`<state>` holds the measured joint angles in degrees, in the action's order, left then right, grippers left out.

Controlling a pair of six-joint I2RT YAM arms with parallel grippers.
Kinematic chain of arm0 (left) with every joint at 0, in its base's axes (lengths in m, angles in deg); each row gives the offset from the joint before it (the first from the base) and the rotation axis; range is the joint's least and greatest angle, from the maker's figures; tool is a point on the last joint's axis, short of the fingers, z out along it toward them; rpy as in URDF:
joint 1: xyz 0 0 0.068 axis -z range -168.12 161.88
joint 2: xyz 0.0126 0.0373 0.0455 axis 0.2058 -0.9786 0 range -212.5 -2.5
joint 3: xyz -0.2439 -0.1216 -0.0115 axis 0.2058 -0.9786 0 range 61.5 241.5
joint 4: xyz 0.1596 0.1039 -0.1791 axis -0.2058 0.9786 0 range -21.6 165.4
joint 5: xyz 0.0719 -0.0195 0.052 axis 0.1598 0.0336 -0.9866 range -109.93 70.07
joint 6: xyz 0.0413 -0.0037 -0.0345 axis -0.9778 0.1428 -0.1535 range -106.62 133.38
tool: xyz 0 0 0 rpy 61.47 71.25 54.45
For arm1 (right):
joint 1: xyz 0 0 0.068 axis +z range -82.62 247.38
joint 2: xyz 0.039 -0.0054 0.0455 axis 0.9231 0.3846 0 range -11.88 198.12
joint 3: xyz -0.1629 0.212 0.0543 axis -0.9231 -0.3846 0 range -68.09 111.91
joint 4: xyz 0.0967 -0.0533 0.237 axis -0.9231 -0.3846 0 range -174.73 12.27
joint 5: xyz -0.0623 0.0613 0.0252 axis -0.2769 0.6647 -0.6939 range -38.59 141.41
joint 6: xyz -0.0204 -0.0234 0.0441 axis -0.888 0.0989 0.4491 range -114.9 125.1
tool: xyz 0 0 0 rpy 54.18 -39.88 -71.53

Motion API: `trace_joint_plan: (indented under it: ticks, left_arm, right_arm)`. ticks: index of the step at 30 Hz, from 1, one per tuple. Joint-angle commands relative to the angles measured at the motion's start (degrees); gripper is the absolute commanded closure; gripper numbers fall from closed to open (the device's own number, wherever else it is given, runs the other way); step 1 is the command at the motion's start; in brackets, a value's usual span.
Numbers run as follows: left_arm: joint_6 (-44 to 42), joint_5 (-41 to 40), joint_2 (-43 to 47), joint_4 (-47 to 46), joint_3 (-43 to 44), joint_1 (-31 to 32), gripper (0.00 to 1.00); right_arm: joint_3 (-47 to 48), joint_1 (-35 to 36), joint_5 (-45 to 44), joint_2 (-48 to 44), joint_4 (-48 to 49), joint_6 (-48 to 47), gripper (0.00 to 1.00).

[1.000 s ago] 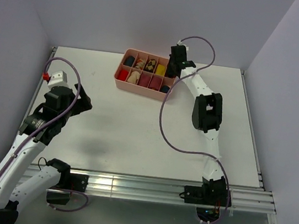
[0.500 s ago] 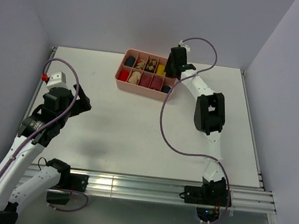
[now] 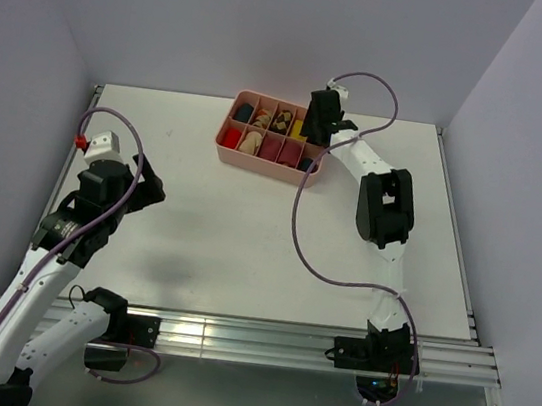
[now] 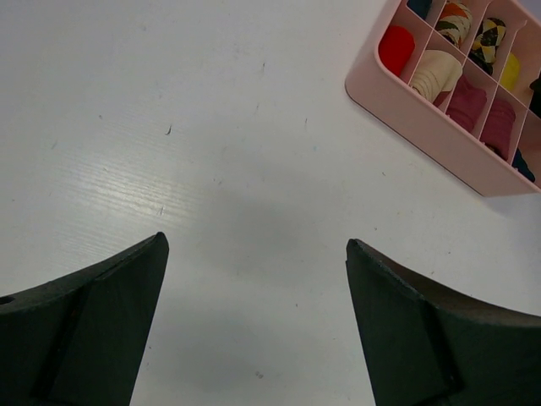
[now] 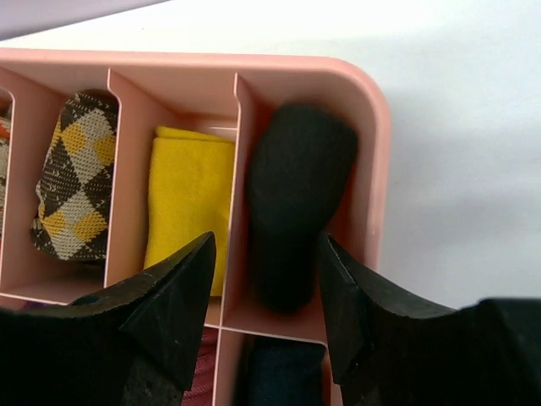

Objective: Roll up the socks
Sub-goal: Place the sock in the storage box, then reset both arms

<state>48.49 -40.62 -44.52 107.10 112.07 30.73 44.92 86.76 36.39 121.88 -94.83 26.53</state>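
A rolled black sock [image 5: 297, 182] lies in the end compartment of the pink tray [image 5: 379, 144], in the back row. My right gripper [image 5: 266, 244] hovers just over it, open. Its left fingertip [image 5: 182, 283] is above the divider beside a yellow roll [image 5: 188, 199]. Its right fingertip [image 5: 342, 292] is at the sock's edge. In the top view the right gripper [image 3: 317, 129] is over the tray's right end [image 3: 313, 172]. My left gripper [image 4: 256, 245] is open over bare table, nothing between its fingers, and sits at the table's left [image 3: 147, 186].
The tray's other compartments hold rolled socks: brown-and-yellow argyle [image 5: 74, 173], red [image 4: 396, 49], cream [image 4: 435, 74], maroon [image 4: 467, 101] and dark blue [image 5: 283, 372]. The tray [image 4: 423, 127] stands at the table's back centre. Grey walls close the table in on three sides.
My right gripper's jaws have spread apart over the black sock. The tray has shifted a little to the right. The left arm has stayed put.
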Motion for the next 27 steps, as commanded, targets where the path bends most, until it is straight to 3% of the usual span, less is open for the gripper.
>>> trace_joint_plan:
  ticks: [1,6,11,17,27]
  left_arm:
    - [-1.0,0.5,1.1,-1.3,-0.4,0.0,0.09]
    - [-0.9,0.7,1.2,-1.5,-0.6,0.0,0.09]
    - [-1.0,0.4,1.5,-1.9,-0.6,0.0,0.09]
    - [-2.7,-2.1,0.6,-4.2,1.3,0.0,0.08]
    - [-10.5,-8.3,-2.8,-9.3,12.8,0.0,0.07]
  right_arm:
    - [-0.6,-0.4,-4.5,-4.5,-0.7,-0.9,0.41]
    - [3.1,0.0,-8.0,-4.0,-4.4,-2.5,0.38]
    - [-0.6,0.0,-7.2,-6.7,-1.6,-2.3,0.38]
    - [-8.6,-0.1,-3.3,-21.0,3.4,-4.8,0.35]
    - [-14.6,-4.1,-3.9,-46.8,-3.0,-7.0,0.20]
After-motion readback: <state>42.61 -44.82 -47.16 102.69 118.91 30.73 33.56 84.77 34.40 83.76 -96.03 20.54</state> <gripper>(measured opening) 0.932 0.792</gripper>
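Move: The black sock already lies in the storage box's far right compartment, about 4 cm below the right hand point, some 1 cm ahead and 1 cm to its right. The yellow sock is about 2 cm ahead and 4 cm to the left, equally low; the dark sock in the near right compartment is roughly 7 cm back, straight behind. From the left hand, the black sock lies some 36 cm ahead, 33 cm right and 18 cm below. Edging about 1 cm to the right first, fingertips still at the box, the right hand then lifts off and climbs fast, close to 28 cm, drawing back and somewhat right from the black sock. Its wrist tips up some 25 degrees and the already open fingers spread wider. Late on, the open left hand rises too, a little forward, tipping up slightly. ##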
